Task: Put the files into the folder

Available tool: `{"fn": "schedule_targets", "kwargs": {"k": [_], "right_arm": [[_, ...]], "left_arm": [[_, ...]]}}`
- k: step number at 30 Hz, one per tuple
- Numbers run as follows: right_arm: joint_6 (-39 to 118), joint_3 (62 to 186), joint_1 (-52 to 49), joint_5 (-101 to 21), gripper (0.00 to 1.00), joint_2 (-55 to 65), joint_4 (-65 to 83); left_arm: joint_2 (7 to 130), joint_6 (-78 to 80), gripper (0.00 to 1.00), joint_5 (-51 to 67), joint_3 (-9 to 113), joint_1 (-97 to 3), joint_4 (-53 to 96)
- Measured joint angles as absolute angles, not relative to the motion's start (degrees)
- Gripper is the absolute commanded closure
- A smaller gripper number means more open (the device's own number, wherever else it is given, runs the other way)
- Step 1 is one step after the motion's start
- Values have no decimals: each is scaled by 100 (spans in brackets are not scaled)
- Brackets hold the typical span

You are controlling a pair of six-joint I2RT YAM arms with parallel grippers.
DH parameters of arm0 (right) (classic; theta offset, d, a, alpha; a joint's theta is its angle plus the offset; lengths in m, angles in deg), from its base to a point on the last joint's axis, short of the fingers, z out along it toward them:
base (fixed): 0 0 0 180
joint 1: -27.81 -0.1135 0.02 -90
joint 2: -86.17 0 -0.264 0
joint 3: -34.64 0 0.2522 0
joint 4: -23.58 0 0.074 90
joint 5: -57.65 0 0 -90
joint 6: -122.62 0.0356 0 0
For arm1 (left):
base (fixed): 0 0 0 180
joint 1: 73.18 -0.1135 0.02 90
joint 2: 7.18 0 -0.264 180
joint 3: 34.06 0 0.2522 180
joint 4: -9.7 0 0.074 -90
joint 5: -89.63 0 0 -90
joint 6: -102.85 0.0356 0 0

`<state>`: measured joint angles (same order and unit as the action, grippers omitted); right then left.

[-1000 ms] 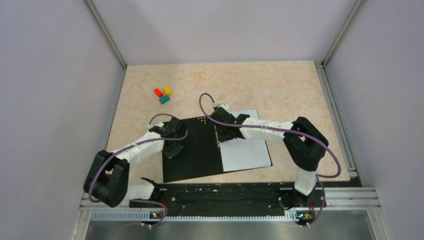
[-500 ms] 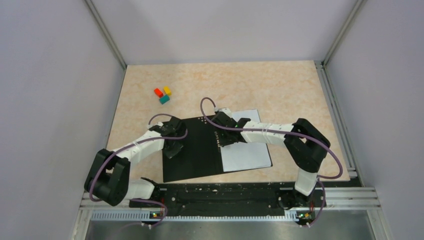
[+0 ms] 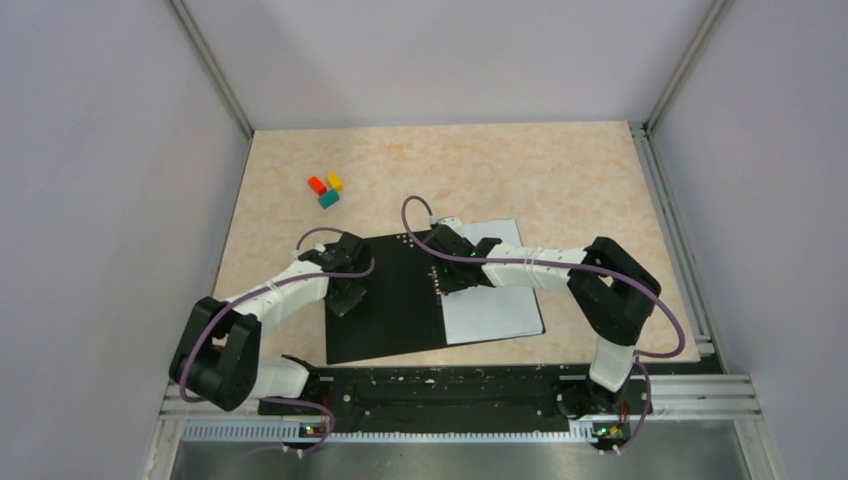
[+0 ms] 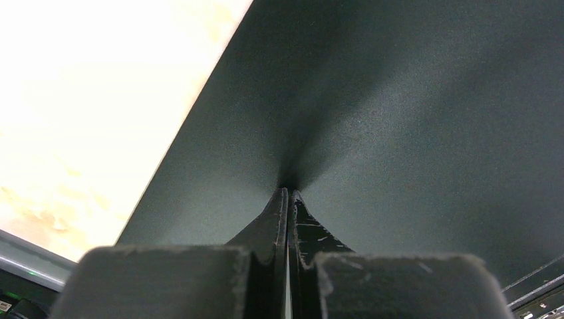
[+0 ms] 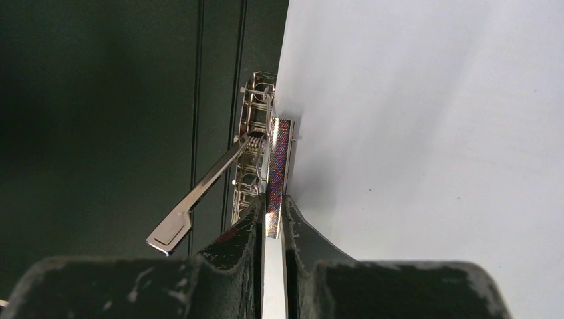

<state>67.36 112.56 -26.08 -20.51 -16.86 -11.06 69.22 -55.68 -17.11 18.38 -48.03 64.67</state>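
The folder (image 3: 385,320) lies open on the table, black inside up, with the white files (image 3: 495,310) on its right half. My left gripper (image 3: 345,298) is shut, empty, its tips (image 4: 288,193) pressed down on the black left cover (image 4: 399,100). At the spine, my right gripper (image 3: 447,275) is shut on the shiny flat bar of the metal clip (image 5: 278,153), which sits along the left edge of the files (image 5: 425,133). The clip's lever (image 5: 199,193) sticks up to the left of my right gripper (image 5: 273,203). The grey outside of the folder is hidden.
Red (image 3: 316,185), yellow (image 3: 335,182) and teal (image 3: 328,199) blocks sit together at the table's back left. Grey walls close in both sides and the back. A metal rail (image 3: 450,385) with both arm bases runs along the near edge.
My right gripper has slid slightly nearer along the spine and closed a little on the clip bar. The left arm has not moved.
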Motion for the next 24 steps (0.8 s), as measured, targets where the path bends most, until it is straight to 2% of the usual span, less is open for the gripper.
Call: {"fn": "schedule_targets", "kwargs": {"k": [13, 24], "right_arm": [[6625, 11437, -2529, -1881, 91, -1878, -1095], [6157, 12078, -2033, -2047, 91, -2392, -956]], "left_arm": [[7119, -5570, 100, -1619, 2023, -4934, 6502], [7335, -5166, 70, -1385, 2273, -5137, 6091]]}}
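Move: The clip bar lies right at the right fingertips, its middle about 1 cm ahead and 1 cm below. From that hand the metal lever is some 3 cm left and level, and the middle of the white files is about 11 cm right and 1 cm ahead. The left fingertips sit on the folder's left cover, whose middle is about 7 cm right and 2 cm ahead of them; from this hand the clip bar is some 20 cm right and 5 cm ahead. Forward and nearly level, gathering speed, the right hand goes about 6 cm with its almost shut fingertips still on the clip bar, pushing the open folder along with it. The left hand follows more slowly, some 3 cm forward and a touch to the right and up, fingertips still on the left cover, and begins to open its fingers a little near the end. ##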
